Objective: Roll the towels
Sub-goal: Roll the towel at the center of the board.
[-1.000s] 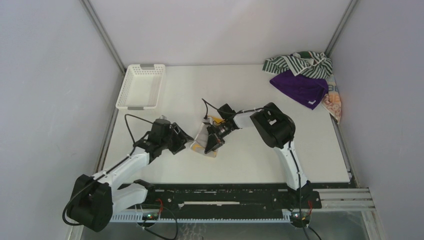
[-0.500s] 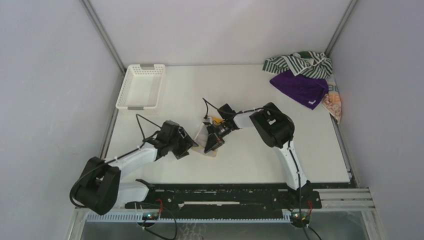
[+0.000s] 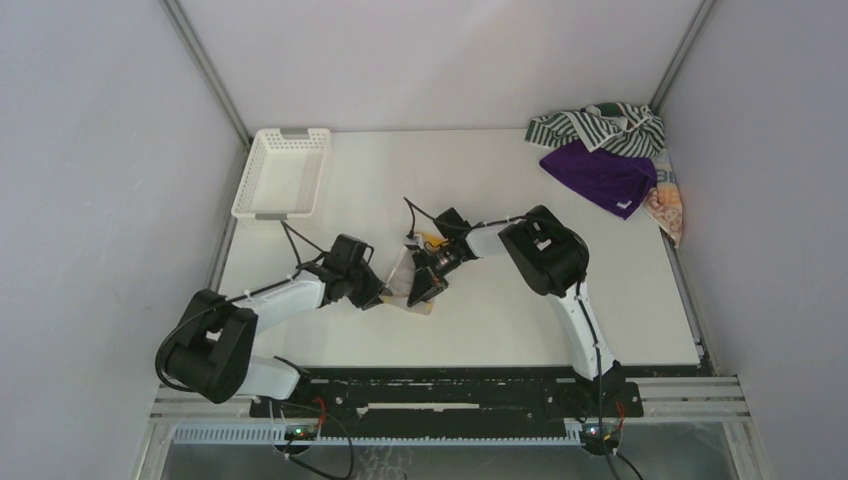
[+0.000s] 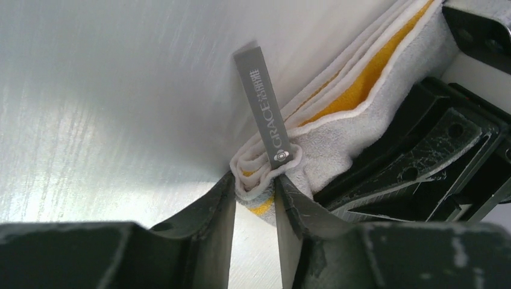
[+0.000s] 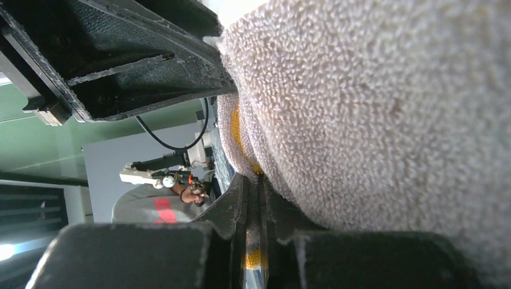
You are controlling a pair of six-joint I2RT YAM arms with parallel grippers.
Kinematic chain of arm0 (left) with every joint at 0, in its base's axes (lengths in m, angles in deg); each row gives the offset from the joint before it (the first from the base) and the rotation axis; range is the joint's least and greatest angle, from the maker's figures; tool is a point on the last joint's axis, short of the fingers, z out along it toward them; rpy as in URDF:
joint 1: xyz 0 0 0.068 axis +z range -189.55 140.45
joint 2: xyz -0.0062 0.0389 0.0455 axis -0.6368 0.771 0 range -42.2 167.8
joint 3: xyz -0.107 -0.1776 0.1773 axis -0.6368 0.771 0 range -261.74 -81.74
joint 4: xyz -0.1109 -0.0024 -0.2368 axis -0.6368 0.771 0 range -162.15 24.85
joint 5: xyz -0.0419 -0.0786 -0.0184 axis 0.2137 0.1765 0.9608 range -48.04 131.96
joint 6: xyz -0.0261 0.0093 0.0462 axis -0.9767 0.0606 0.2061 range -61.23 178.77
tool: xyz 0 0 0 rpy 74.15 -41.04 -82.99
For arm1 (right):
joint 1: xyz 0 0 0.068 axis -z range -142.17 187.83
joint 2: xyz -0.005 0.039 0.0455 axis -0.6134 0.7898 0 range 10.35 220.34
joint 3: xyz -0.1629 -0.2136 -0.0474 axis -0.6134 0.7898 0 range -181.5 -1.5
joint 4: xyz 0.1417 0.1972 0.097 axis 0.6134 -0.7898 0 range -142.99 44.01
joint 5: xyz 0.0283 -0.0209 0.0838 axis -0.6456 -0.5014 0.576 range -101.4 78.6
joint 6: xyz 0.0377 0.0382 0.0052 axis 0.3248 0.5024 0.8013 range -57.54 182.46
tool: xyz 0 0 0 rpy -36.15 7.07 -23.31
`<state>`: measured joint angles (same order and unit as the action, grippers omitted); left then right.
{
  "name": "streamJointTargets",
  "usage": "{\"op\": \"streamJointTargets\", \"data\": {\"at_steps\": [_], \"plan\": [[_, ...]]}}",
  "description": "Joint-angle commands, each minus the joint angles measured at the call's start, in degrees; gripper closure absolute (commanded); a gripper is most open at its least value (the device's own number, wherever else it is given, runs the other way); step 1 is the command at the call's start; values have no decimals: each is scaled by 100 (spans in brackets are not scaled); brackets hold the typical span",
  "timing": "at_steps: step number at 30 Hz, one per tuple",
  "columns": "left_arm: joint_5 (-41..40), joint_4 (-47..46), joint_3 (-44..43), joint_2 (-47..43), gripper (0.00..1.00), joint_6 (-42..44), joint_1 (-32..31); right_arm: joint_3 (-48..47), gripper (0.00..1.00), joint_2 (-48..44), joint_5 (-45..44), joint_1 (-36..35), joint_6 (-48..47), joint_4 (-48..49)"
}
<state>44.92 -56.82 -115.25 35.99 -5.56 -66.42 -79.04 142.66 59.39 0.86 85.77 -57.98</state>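
The yellow-and-white towel (image 3: 414, 303) lies partly rolled at mid-table. My left gripper (image 3: 375, 293) comes at it from the left. In the left wrist view the towel's layered corner (image 4: 260, 179), with a grey label (image 4: 265, 102), sits pinched between the left gripper's (image 4: 256, 188) fingertips. My right gripper (image 3: 421, 284) is shut on the towel's other side. The right wrist view shows a thin yellow-edged layer clamped between the right gripper's (image 5: 255, 189) jaws, with the towel's white terry (image 5: 391, 90) bulging beside them. The green-striped towel (image 3: 598, 127), purple towel (image 3: 598, 178) and orange patterned towel (image 3: 668, 205) lie heaped at the far right corner.
A white lattice basket (image 3: 283, 172) stands at the far left of the table. The right gripper's black body (image 4: 422, 150) sits close against the towel just right of my left fingers. Grey walls enclose the table on three sides.
My left arm has come down to the yellow towel and its jaws have narrowed onto the towel's corner. The right arm and the heaped towels have not moved.
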Motion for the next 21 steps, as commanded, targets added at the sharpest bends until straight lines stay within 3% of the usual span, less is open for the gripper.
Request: {"op": "streamJointTargets", "data": {"at_steps": [1, 9, 15, 18, 21], "plan": [[-248, 437, -92, 266, 69, 90, -11, 6, 100, -124, -632, -138, -158, -225], [-163, 951, -358, 480, 92, 292, -7, -112, 83, -935, -1562, -389, -1028, -834], [-53, 1407, -655, 624, 94, 561, 64, 38, 51, -2068, -3001, -758, -1751, -1116], [57, 1539, -761, 673, 95, 646, 124, 230, 44, -2549, -3974, -1093, -2064, -1084], [81, 1804, -972, 723, 95, 784, 138, 579, 44, -2961, -4950, -1488, -2362, -826]]}}
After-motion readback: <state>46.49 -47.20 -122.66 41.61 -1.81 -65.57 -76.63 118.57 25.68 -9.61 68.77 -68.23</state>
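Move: The towel's near left corner already sits between the left hand's half-open fingers, with the gray tag about 3 cm ahead and 1 cm to the left. That corner is some 7 cm to the right hand's left, level with it. The right hand still pinches the middle of the near edge. From the right hand, the near right corner is about 3 cm right and 2 cm back, and the towel's far end 14 cm ahead and 3 cm right. The towel's tagged corner is pinched by the left fingers, which close while that hand stays in place, tilting only slightly. The near edge is then released: the right fingers open to over half and the right hand lifts clear, speeding up to about 6 cm of rise, its wrist turning some 40 degrees so the fingers point more steeply down. ##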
